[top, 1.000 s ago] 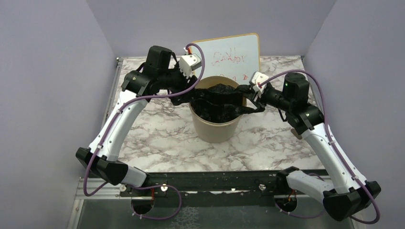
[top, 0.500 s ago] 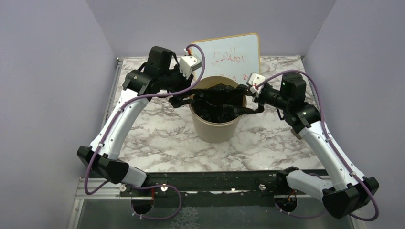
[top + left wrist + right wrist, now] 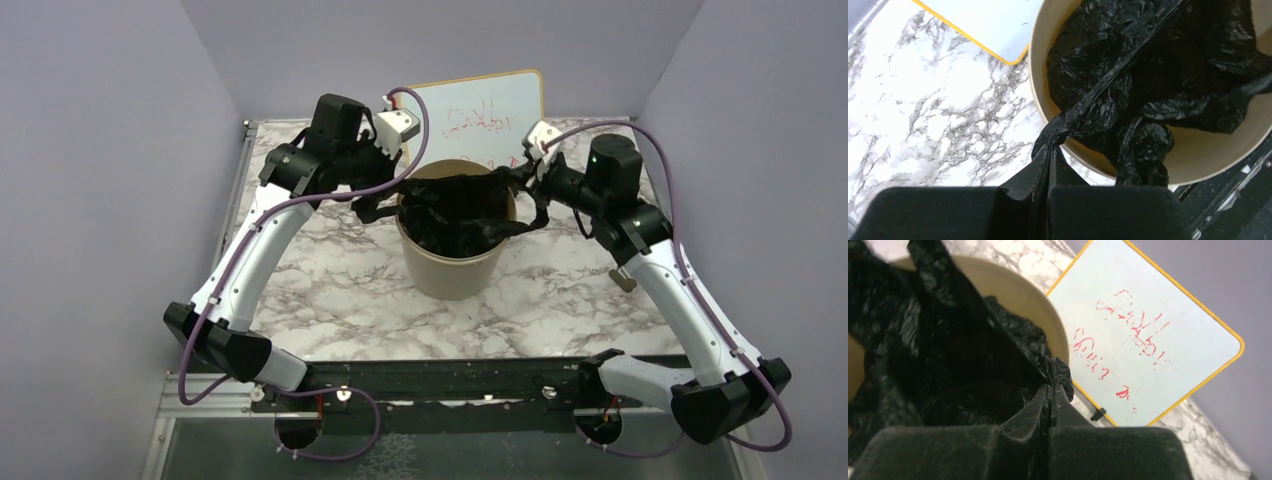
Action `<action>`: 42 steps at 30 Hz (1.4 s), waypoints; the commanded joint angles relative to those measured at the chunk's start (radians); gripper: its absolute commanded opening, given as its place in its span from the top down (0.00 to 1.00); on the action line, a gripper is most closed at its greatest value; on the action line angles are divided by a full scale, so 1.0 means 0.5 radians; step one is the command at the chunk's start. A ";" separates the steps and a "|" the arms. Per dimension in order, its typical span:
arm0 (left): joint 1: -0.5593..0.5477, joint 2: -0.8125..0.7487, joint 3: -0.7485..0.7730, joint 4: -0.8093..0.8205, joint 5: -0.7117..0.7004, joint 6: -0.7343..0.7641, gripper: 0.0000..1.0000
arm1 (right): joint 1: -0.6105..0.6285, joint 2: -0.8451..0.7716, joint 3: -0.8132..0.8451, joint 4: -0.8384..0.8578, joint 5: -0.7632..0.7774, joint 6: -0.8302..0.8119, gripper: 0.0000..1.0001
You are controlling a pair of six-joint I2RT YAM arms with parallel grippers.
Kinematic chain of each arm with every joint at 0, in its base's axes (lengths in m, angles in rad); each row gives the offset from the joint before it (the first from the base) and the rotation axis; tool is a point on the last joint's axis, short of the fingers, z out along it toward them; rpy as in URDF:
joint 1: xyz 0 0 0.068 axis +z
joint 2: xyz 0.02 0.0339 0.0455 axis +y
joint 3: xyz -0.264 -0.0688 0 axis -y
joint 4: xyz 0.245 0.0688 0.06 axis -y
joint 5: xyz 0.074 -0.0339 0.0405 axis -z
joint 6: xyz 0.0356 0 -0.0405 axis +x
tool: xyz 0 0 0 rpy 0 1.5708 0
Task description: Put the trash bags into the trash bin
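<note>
The cream trash bin [image 3: 450, 268] stands mid-table with the black trash bag [image 3: 455, 215] crumpled inside it and stretched across its mouth. My left gripper [image 3: 385, 205] is at the bin's left rim, shut on the bag's edge. In the left wrist view its fingertips [image 3: 1050, 145] pinch a gathered fold of the bag [image 3: 1128, 75] just outside the rim [image 3: 1037, 75]. At the right rim my right gripper [image 3: 525, 190] is shut on the opposite edge. Its tips [image 3: 1052, 386] clamp a bunched corner of the bag [image 3: 923, 340] beside the bin wall [image 3: 1023, 290].
A whiteboard [image 3: 490, 115] with red writing and a yellow frame leans upright right behind the bin; it also shows as the whiteboard [image 3: 1148, 330] close past my right fingers. Purple walls close in the marble table [image 3: 330, 290] on three sides.
Both grippers have closed on the bag's edges at opposite sides of the rim. The right wrist has risen and shifted back a little, pulling the bag taut across the bin.
</note>
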 commanded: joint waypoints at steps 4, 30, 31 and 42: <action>0.017 0.213 0.247 0.066 -0.153 -0.118 1.00 | 0.007 0.421 0.480 -0.323 0.391 0.548 0.99; 0.294 0.641 0.190 0.193 0.166 -0.176 1.00 | -0.035 0.860 0.576 -0.507 0.684 0.730 0.98; 0.300 0.644 0.174 0.194 0.168 -0.183 1.00 | -0.036 0.864 0.569 -0.509 0.673 0.730 0.97; 0.364 0.540 -0.219 0.335 0.262 -0.291 1.00 | -0.034 0.888 0.442 -0.559 0.641 0.757 0.95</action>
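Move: The black trash bag is already pinched by both hands above the trash bin. The bin's far-left rim lies about 7 cm ahead of the left hand, 2 cm right and 8 cm below; its far-right rim is some 7 cm ahead of the right hand, 3 cm left and 10 cm below. The mouth's centre lies about 11 cm right and 1 cm back of the left hand, at rim height. The whiteboard's middle stands roughly 22 cm beyond the mouth's centre and 4 cm farther right, lower down. The bag's edge is carried forward over the bin's mouth and then down past the far rim, both hands keeping their pinch. The left hand goes out some 8 cm, then down about 10 cm, tipping its fingers downward; the right makes much the same path after a small rise, tipping down some 30 degrees while turning clockwise. ##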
